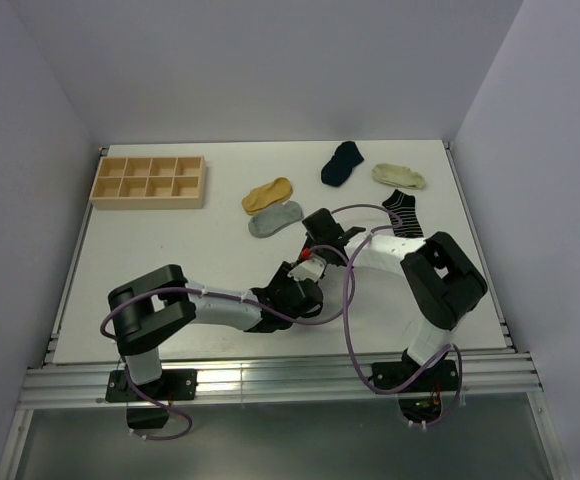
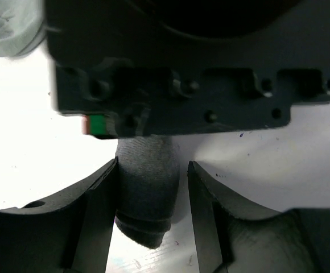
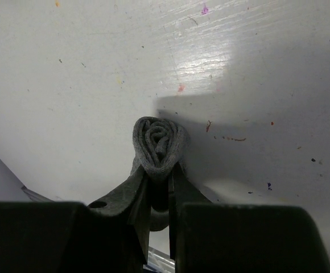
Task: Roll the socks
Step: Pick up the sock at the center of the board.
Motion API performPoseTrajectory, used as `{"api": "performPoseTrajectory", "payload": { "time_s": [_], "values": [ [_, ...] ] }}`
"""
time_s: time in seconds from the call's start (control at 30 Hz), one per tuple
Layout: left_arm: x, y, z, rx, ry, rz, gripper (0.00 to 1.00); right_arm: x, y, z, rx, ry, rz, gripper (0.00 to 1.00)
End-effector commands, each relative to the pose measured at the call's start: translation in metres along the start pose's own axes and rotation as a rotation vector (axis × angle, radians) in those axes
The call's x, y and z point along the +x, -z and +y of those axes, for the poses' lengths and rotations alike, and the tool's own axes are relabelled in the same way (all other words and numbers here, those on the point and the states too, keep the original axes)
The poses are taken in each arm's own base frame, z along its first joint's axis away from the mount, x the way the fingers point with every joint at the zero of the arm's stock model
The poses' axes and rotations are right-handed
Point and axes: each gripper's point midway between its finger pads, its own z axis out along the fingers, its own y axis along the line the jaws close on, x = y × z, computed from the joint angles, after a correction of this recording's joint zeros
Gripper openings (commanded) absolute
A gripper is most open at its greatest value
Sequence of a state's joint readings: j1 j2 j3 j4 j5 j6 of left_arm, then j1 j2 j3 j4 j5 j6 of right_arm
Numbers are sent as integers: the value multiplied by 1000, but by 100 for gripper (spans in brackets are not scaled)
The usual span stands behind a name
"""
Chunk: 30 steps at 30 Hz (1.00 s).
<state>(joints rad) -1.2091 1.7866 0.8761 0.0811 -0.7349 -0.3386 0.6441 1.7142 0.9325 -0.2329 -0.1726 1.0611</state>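
Note:
A dark grey sock point(image 3: 160, 142) is wound into a tight roll, its spiral end facing the right wrist camera. My right gripper point(image 3: 159, 181) is shut on it, pinching the roll just above the table. My left gripper point(image 2: 152, 170) stands open around the same roll point(image 2: 145, 190). Its left finger point(image 2: 99, 210) rests against the fabric and its right finger point(image 2: 202, 210) stands a little apart. In the top view the two grippers meet at mid-table, left point(image 1: 292, 283) and right point(image 1: 313, 262), and they hide the roll.
Loose socks lie beyond the grippers: mustard-yellow point(image 1: 267, 193), light grey point(image 1: 275, 219), navy point(image 1: 342, 162), cream point(image 1: 398, 176) and black-and-white striped point(image 1: 402, 213). A wooden compartment tray point(image 1: 149, 181) stands at the back left. The right gripper's black body point(image 2: 199, 68) fills the upper left wrist view.

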Motion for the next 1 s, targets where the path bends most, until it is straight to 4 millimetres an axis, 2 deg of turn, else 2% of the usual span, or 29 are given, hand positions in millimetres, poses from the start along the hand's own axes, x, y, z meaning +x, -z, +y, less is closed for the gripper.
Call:
{"api": "performPoseTrajectory", "payload": {
  "time_s": [0.0,0.17,0.27,0.37,0.53,0.6,0.63,0.7,0.73,0.8,0.83,0.87,0.93,0.97],
  "values": [
    [7,-7,-14,15,-9,44,54,15,-5,-14,79,14,50,0],
    [32,-11,-11,-11,-8,121,51,16,-5,-13,75,14,58,0],
    [43,-16,-6,-27,-5,161,46,16,-4,-12,70,14,61,0],
    [49,-20,-3,-34,17,192,33,16,-3,-10,65,16,61,0],
    [54,-22,0,-10,60,219,2,17,2,-5,38,18,60,0],
    [54,-20,1,19,93,224,0,15,7,-2,26,22,50,5],
    [50,-17,2,33,119,217,0,13,10,-1,25,28,42,13],
    [51,-15,5,48,148,220,0,8,16,2,13,30,27,23],
    [48,-11,5,70,169,218,0,2,24,7,-6,24,8,32],
    [52,-9,9,80,192,227,0,-4,31,7,-11,16,-12,40],
    [47,-6,9,99,212,220,0,-9,40,11,-34,13,-33,48],
    [52,-4,11,101,219,230,0,-16,45,10,-33,2,-50,52],
    [50,-2,16,107,245,229,0,-25,56,11,-48,-8,-77,62],
    [52,-1,17,111,257,236,0,-33,66,11,-63,-16,-108,65]
  ]
}}
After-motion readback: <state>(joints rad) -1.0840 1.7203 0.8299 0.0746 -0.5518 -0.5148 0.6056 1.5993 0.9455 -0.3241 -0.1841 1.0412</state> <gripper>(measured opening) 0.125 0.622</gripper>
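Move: The rolled dark-grey sock, still pinched in the right fingers, has its near end between the left hand's open fingers; its middle lies about 2 cm ahead of the left hand point and 1 cm below. From the right hand the middle is roughly 1 cm back and 1 cm below. The light-grey sock lies some 12 cm ahead and 5 cm left of the left hand, the mustard sock about 18 cm ahead and 7 cm left, both some 3 cm below. The rolled sock is taken over near its near end: the left hand sinks about 1 cm around it and shuts its fingers, pinching it while the right keeps its hold. Only then do the right fingers open wide, and that hand rises some 4 cm, drifting slightly right, while the left eases about 1 cm left and forward, its left side rolling down some 10 degrees. ##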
